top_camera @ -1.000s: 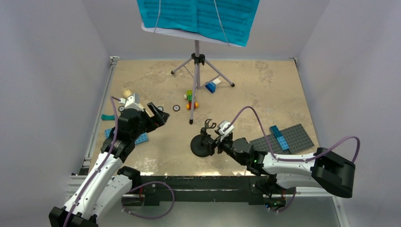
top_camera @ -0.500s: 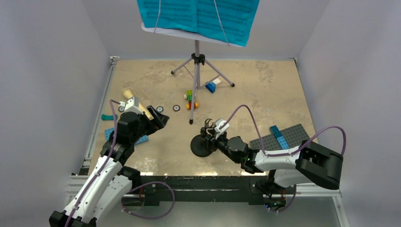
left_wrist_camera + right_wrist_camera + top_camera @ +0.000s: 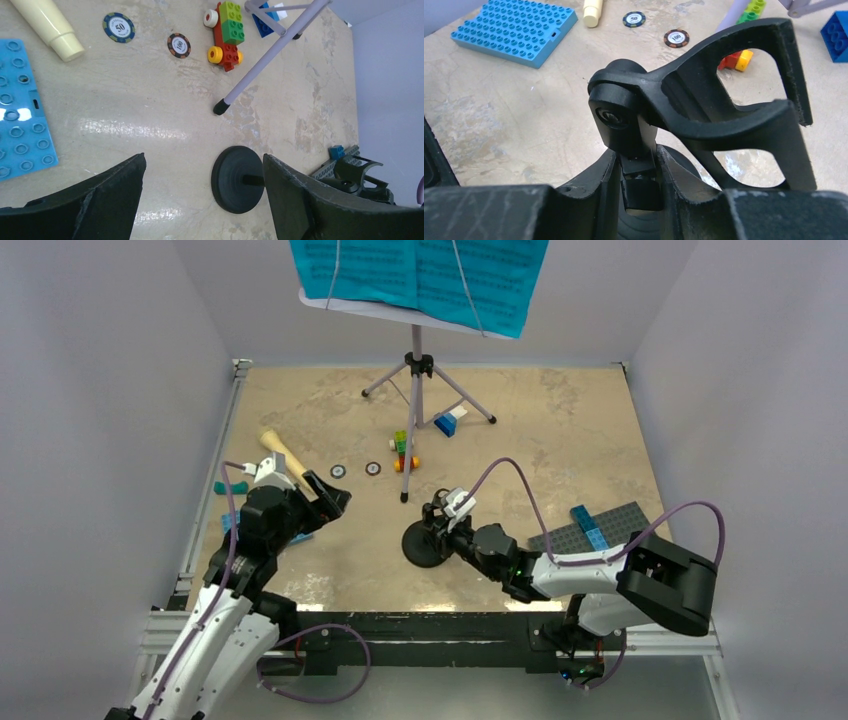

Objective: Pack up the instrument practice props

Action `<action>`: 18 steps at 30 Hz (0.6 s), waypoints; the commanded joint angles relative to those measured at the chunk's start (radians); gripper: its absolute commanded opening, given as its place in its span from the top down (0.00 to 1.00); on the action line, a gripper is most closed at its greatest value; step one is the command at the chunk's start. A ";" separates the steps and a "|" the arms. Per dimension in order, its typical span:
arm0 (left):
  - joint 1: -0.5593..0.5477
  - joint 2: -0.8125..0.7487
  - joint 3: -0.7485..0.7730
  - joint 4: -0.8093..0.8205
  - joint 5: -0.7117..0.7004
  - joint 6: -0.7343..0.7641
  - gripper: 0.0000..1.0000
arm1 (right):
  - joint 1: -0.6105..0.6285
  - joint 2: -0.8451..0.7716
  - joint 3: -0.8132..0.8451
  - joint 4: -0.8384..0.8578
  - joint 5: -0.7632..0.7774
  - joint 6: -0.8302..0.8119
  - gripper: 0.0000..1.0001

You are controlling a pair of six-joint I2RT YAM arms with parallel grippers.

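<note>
The lavender music stand (image 3: pixel 395 308) on its silver tripod (image 3: pixel 417 390) stands at the back and carries the teal sheet-music pages (image 3: pixel 420 272). The cream cone microphone (image 3: pixel 284 453) lies free on the table at the left; its narrow end shows in the left wrist view (image 3: pixel 47 25). My left gripper (image 3: pixel 327 502) is open and empty just near of it (image 3: pixel 204 160). The black mic stand (image 3: pixel 425 542) stands upright at centre front, and its base shows in the left wrist view (image 3: pixel 237 179). My right gripper (image 3: pixel 448 530) is shut on its post below the clip (image 3: pixel 724 105), jaws tight on both sides (image 3: pixel 639 172).
A blue baseplate (image 3: pixel 20 115) lies under my left arm. Two poker chips (image 3: pixel 338 470) and a small brick car (image 3: pixel 404 452) sit by the tripod's near leg (image 3: pixel 270 55). A grey baseplate (image 3: pixel 610 540) with blue bricks lies at the right. Blue bricks (image 3: pixel 447 422) sit by the tripod.
My left gripper has drawn back toward the near edge, leaving the microphone lying free. My right gripper has moved left onto the mic stand's post.
</note>
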 commanded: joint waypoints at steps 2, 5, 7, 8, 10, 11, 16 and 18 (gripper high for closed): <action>-0.001 -0.094 0.120 -0.111 -0.109 -0.023 0.11 | 0.001 -0.025 0.168 0.000 -0.106 -0.070 1.00; -0.001 -0.145 0.172 -0.171 -0.139 -0.026 0.11 | -0.009 0.039 0.277 -0.015 -0.159 -0.104 1.00; -0.001 -0.183 0.189 -0.210 -0.149 -0.024 0.12 | -0.024 0.102 0.376 -0.038 -0.211 -0.095 1.00; -0.001 -0.204 0.194 -0.229 -0.152 -0.024 0.12 | -0.034 0.132 0.424 -0.050 -0.241 -0.087 1.00; -0.001 -0.247 0.200 -0.270 -0.172 -0.024 0.12 | -0.050 0.194 0.516 -0.083 -0.296 -0.063 1.00; -0.001 -0.270 0.199 -0.290 -0.184 -0.024 0.13 | -0.056 0.229 0.563 -0.099 -0.316 -0.055 1.00; -0.001 -0.360 0.208 -0.376 -0.233 -0.024 0.13 | -0.059 0.377 0.750 -0.197 -0.373 -0.067 1.00; -0.001 -0.381 0.221 -0.413 -0.253 -0.022 0.13 | -0.059 0.418 0.789 -0.222 -0.376 -0.070 1.00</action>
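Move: My right hand already grips the mic stand's post. The blue baseplate on that side of the table lies about 36 cm to its left, 4 cm farther out and some 11 cm below. The microphone is roughly 32 cm left and 21 cm ahead, the nearest tripod foot 5 cm left and 11 cm ahead, the poker chip nearest the microphone 21 cm left and 19 cm ahead. From my empty left hand the baseplate is about 15 cm left, 2 cm ahead and 16 cm down. Keeping my right fingers shut on the post, I swing the mic stand about 15 cm to my left towards the blue baseplate, lifting it some 8 cm and easing forward, turning it about 15 degrees counter-clockwise. Meanwhile I raise my open left hand about 8 cm and draw it back and left, fingers tipping up. ##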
